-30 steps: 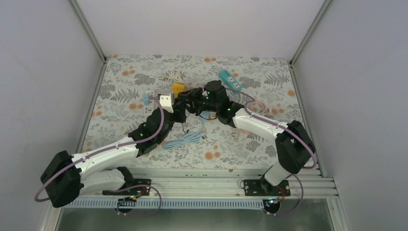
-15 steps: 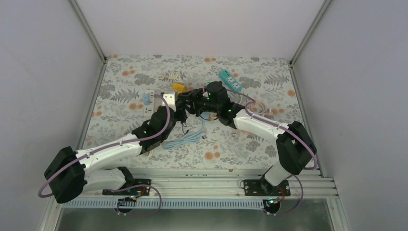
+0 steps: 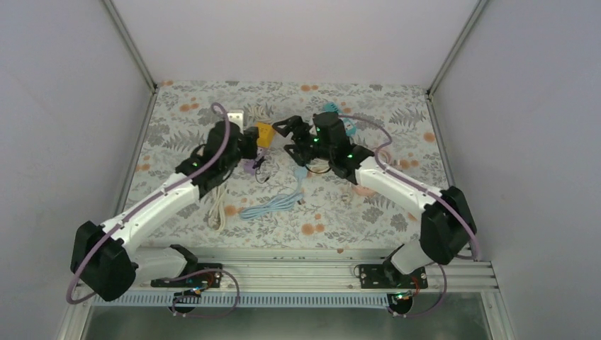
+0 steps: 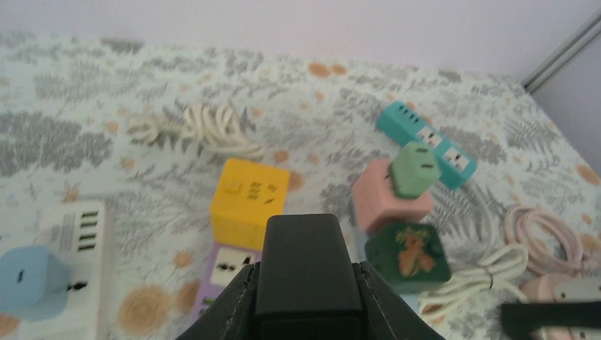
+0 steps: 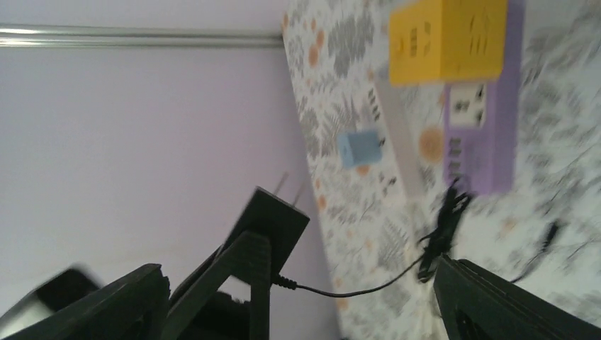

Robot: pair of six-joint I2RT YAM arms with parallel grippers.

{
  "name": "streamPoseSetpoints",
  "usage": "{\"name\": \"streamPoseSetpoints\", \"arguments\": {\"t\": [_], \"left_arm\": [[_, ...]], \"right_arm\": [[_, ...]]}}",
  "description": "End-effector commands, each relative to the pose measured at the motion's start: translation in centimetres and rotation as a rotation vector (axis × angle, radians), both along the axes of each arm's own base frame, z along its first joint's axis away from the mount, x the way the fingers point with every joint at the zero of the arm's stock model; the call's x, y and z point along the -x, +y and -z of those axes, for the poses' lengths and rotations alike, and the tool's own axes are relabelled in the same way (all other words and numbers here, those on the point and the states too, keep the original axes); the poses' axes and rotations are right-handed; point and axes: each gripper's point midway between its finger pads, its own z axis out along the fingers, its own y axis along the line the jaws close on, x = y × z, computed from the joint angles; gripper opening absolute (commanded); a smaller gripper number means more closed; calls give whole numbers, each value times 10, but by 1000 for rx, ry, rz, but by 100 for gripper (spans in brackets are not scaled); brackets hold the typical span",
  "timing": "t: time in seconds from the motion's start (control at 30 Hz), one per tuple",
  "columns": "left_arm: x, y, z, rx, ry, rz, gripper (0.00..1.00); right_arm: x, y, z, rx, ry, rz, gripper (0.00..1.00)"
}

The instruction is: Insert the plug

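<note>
The plug (image 4: 309,244) is a black block, and my left gripper (image 4: 308,278) is shut on its sides. In the right wrist view its two prongs point up from the plug (image 5: 278,212), and a thin black cord (image 5: 368,289) runs from it to a bundle on the mat. In the top view my left gripper (image 3: 246,146) hovers beside the yellow socket cube (image 3: 264,131) and above the purple power strip (image 3: 249,167). My right gripper (image 3: 289,139) stands open just right of them, with nothing between its fingers (image 5: 113,301).
A white strip (image 4: 76,237) with a blue adapter (image 4: 25,273) lies to the left. A pink cube (image 4: 386,202) topped by a green adapter, a dark green cube (image 4: 409,256) and a teal strip (image 4: 425,142) lie to the right. Cable coils (image 3: 273,205) are strewn across the mat.
My right gripper opened and let go of the plug. My left arm carried the plug left and farther back, over the yellow cube and purple strip.
</note>
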Motion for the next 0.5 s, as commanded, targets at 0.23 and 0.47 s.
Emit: {"name": "streamPoseSetpoints", "arguments": {"t": [0.23,0.47], "left_arm": [[50,22,-38,291,177,525,26],[64,41,-83,529,119,685,26]], "right_arm": [[16,-87,-24,432,-522,50,95],[35,-114,-16,500,-521,63,94]]}}
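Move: The left hand already holds the black plug; the purple strip, the nearest with a free socket, lies about 8 cm ahead of it and 23 cm below. The yellow plug on that strip's far end is roughly 15 cm ahead and 3 cm right, some 20 cm below; the light-blue plug is about 12 cm ahead and 15 cm left, 22 cm below. From the empty right hand, the purple strip is about 9 cm ahead, 11 cm left and 23 cm below. Keeping its grip on the black plug, the left hand swings some 5 cm to the left away from the open right hand, dipping a little first and then rising to about 4 cm above its start as it draws back, while the wrist rolls and the fingers swing some 30 degrees clockwise to point more to the right. The right hand, already clear of the plug and still wide open, withdraws about 9 cm to the right and slightly back, up and then partly down again, its wrist rolling and its fingers coming round to point more forward. ##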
